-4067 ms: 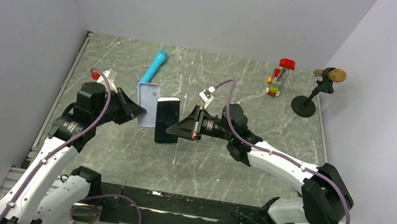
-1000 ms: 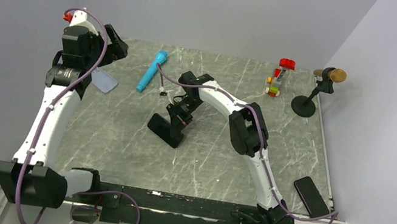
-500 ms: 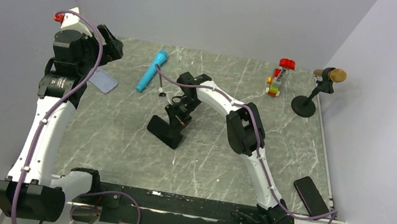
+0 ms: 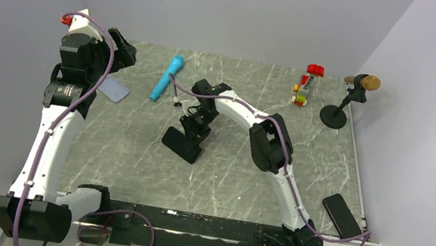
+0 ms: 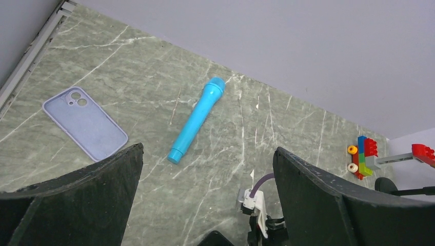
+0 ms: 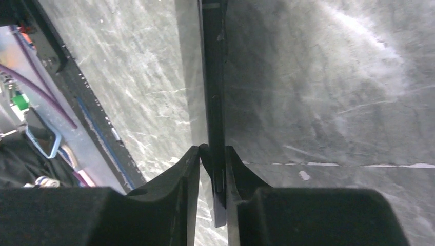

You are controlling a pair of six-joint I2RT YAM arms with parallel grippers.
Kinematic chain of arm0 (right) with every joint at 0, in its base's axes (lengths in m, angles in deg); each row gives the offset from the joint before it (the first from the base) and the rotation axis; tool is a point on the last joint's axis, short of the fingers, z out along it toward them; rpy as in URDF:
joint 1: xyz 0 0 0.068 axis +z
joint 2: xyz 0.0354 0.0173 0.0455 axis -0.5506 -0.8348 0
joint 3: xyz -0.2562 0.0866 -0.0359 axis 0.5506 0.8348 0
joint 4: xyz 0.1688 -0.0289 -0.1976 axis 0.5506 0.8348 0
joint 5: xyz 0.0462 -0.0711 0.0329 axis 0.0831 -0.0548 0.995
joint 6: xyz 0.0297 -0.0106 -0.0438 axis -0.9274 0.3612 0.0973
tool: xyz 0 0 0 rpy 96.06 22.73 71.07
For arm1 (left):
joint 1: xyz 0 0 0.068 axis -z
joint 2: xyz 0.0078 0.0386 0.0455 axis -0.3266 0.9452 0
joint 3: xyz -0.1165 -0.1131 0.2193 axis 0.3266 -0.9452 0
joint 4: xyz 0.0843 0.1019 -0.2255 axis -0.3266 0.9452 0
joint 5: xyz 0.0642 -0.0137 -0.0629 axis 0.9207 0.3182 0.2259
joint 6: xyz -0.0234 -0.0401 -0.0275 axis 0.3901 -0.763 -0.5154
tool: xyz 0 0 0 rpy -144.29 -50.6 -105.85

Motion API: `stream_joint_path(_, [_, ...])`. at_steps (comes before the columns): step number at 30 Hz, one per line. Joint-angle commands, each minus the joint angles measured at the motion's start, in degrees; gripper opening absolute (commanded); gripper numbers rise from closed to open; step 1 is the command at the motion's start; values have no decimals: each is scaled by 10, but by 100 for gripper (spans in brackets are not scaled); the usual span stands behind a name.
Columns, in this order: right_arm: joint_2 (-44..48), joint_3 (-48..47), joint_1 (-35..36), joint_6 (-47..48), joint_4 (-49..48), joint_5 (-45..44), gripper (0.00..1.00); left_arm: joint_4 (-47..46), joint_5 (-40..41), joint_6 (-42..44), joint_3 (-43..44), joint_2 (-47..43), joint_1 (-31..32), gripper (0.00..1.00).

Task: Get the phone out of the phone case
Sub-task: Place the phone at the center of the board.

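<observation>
The phone case (image 4: 114,88), pale blue-grey and empty, lies flat at the table's left; it also shows in the left wrist view as the case (image 5: 84,123). My left gripper (image 4: 123,52) hangs high above it, wide open and empty, the left gripper (image 5: 208,149) looking out across the table. The black phone (image 4: 183,143) stands tilted on its edge at mid table. My right gripper (image 4: 197,129) straddles its upper edge. In the right wrist view the phone (image 6: 212,77) sits between the jaws of the right gripper (image 6: 213,154), one finger against it and a narrow gap at the other.
A cyan cylinder (image 4: 167,77) lies to the right of the case. A toy of coloured bricks (image 4: 305,84) and a microphone on a stand (image 4: 350,95) are at the back right. Another black slab (image 4: 342,216) rests by the near right rail.
Earlier both grippers held case and phone together at mid table. Since then the case was set down left and the phone lowered. In the last half second the right jaws parted slightly.
</observation>
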Motion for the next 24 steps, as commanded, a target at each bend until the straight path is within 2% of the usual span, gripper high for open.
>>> stream_joint_path(1, [4, 24, -1, -3, -103, -154, 29, -18, -11, 2, 3, 1, -3, 99])
stream_joint_path(12, [40, 34, 1, -34, -136, -209, 47, -19, -6, 5, 1, -3, -3, 99])
stream_joint_path(20, [118, 83, 2, -64, -154, -257, 57, -21, -9, 5, -1, -4, -3, 99])
stream_joint_path(22, [156, 119, 2, -79, -172, -276, 69, -22, -9, 5, -1, -4, -2, 99])
stream_joint_path(24, [207, 170, 0, -95, -204, -292, 74, -22, -10, 5, -1, -5, -3, 99])
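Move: The phone is still between the right hand's fingertips near its right end, tilted a little; its middle lies about 4 cm to that hand's left, 1 cm back and 2 cm lower. The blue microphone is some 26 cm ahead of the right hand and 15 cm to its left; the phone case is about 18 cm ahead and 33 cm to its left. From the idle left hand the phone is roughly 19 cm right, 11 cm back and 33 cm below. The right hand sinks about 1 cm as its already slightly parted fingers go on opening, and lets go of the phone near its right end. It then sweeps forward about 6 cm, away from the phone's middle and low over the tabletop, its fingertips swinging out some 20 degrees from pointing back towards the base to nearer straight down, and finishes with a drift of about 2 cm to the right, fingers wide apart. ##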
